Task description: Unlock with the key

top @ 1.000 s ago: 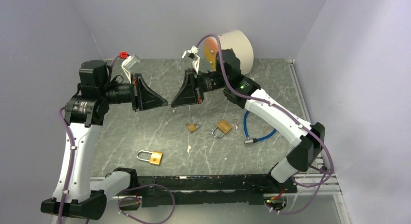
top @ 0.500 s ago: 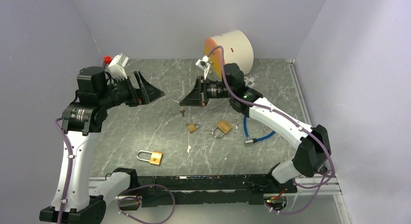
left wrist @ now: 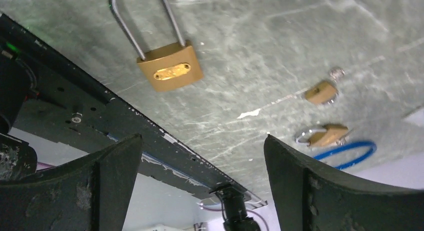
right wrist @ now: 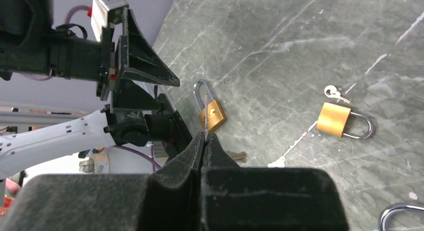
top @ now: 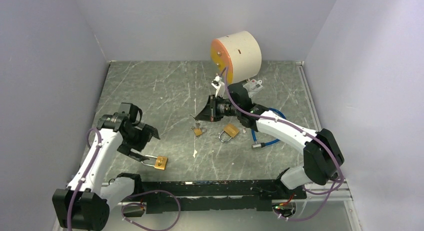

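Observation:
A thin silver key (right wrist: 205, 115) sticks out edge-on from the tips of my right gripper (right wrist: 205, 136), which is shut on it. That gripper (top: 196, 116) hangs low over the table's middle, just behind a small brass padlock (top: 198, 131) and left of a medium one (top: 230, 131). A larger brass padlock (top: 159, 162) with a long shackle lies flat near the front edge. My left gripper (top: 144, 143) hovers just above and left of it, open and holding nothing. In the left wrist view the large padlock (left wrist: 170, 68) lies beyond the open left gripper (left wrist: 202, 138).
A cream cylinder with an orange face (top: 237, 52) stands at the back. A blue cable lock (top: 267, 136) curls right of the medium padlock. A small loose key (right wrist: 334, 93) lies by the small padlock (right wrist: 335, 119). The black base rail (top: 215, 188) runs along the front edge.
The left gripper opened, then swung down from facing the right gripper to the large padlock at the front left. The right gripper dropped towards the table with the key.

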You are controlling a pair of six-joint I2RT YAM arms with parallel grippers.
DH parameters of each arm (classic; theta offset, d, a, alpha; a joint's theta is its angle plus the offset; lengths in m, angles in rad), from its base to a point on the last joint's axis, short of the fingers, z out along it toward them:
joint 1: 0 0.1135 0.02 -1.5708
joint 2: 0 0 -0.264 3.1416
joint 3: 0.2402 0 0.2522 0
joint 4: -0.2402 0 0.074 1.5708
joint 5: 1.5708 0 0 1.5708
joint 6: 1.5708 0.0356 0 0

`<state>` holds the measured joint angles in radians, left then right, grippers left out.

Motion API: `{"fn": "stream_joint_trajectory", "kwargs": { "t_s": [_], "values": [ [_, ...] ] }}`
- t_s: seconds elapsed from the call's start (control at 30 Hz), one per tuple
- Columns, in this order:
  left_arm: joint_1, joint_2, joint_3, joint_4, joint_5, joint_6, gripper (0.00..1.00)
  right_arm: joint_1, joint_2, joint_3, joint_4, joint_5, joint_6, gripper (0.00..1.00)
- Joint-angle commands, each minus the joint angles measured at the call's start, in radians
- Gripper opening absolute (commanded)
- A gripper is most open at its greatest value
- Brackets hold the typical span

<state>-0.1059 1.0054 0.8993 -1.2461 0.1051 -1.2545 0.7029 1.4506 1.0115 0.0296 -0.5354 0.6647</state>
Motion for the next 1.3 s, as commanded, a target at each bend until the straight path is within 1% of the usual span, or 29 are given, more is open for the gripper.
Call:
{"fn": "stream_joint_trajectory", "kwargs": {
  "t_s": [0.0,0.07,0.23,0.37,0.43,0.63,0.77,0.87,0.93,1.0,1.13,1.2,1.27],
  "values": [
    [-0.032,0.044,-0.068,0.026,-0.036,-0.224,0.95,0.001,-0.042,-0.013,0.052,0.041,0.019,0.00],
    [-0.064,0.079,-0.089,0.060,-0.028,-0.268,0.95,0.000,-0.035,-0.007,0.038,0.046,0.013,0.00],
    [-0.171,0.182,-0.126,0.103,-0.074,-0.388,0.95,-0.009,-0.026,-0.002,0.031,0.051,0.007,0.00],
    [-0.253,0.156,-0.188,0.231,-0.153,-0.406,0.95,-0.026,-0.029,-0.011,0.031,0.051,0.012,0.00],
    [-0.267,0.151,-0.221,0.260,-0.179,-0.404,0.95,-0.036,-0.030,-0.017,0.034,0.044,0.016,0.00],
    [-0.286,0.176,-0.311,0.325,-0.181,-0.404,0.95,-0.046,-0.030,-0.029,0.029,0.047,0.023,0.00],
    [-0.287,0.159,-0.357,0.381,-0.223,-0.395,0.95,-0.047,-0.028,-0.029,0.027,0.046,0.029,0.00],
    [-0.287,0.129,-0.387,0.423,-0.241,-0.386,0.85,-0.048,-0.034,-0.027,0.017,0.053,0.030,0.00],
    [-0.287,0.115,-0.399,0.438,-0.254,-0.376,0.72,-0.048,-0.039,-0.027,0.008,0.059,0.026,0.00],
    [-0.287,0.105,-0.401,0.466,-0.277,-0.335,0.60,-0.048,-0.043,-0.026,0.002,0.066,0.027,0.00],
    [-0.287,0.120,-0.360,0.593,-0.301,-0.118,0.58,-0.049,-0.050,-0.028,-0.005,0.084,0.028,0.00],
    [-0.287,0.151,-0.319,0.680,-0.272,0.033,0.58,-0.051,-0.057,-0.042,0.002,0.094,0.036,0.00],
    [-0.287,0.198,-0.277,0.752,-0.215,0.151,0.58,-0.051,-0.068,-0.068,0.025,0.103,0.054,0.00]
  ]
}}
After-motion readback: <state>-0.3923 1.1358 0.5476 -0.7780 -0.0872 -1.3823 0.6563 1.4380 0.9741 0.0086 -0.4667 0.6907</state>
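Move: The large padlock's brass body lies some 12 cm below the open left hand, about 2 cm back and 1 cm to its right. From the left hand, the small padlock is roughly 10 cm ahead and 16 cm right, and the white patch about 2 cm ahead and 14 cm right. From the right hand, which already holds the key, the large padlock is about 9 cm back, 14 cm left and 20 cm down; the small padlock is roughly 3 cm ahead, nearly underneath. The left fingers pinch the large padlock's brass body by its two ends, after the hand has sunk some 12 cm onto it, easing back about 2 cm; they close to roughly two thirds open. Gripping, the hand then starts forward about 2.5 cm, turning some 10 degrees clockwise. The right hand keeps the key and shifts about 3 cm right and forward, sinking slightly. ##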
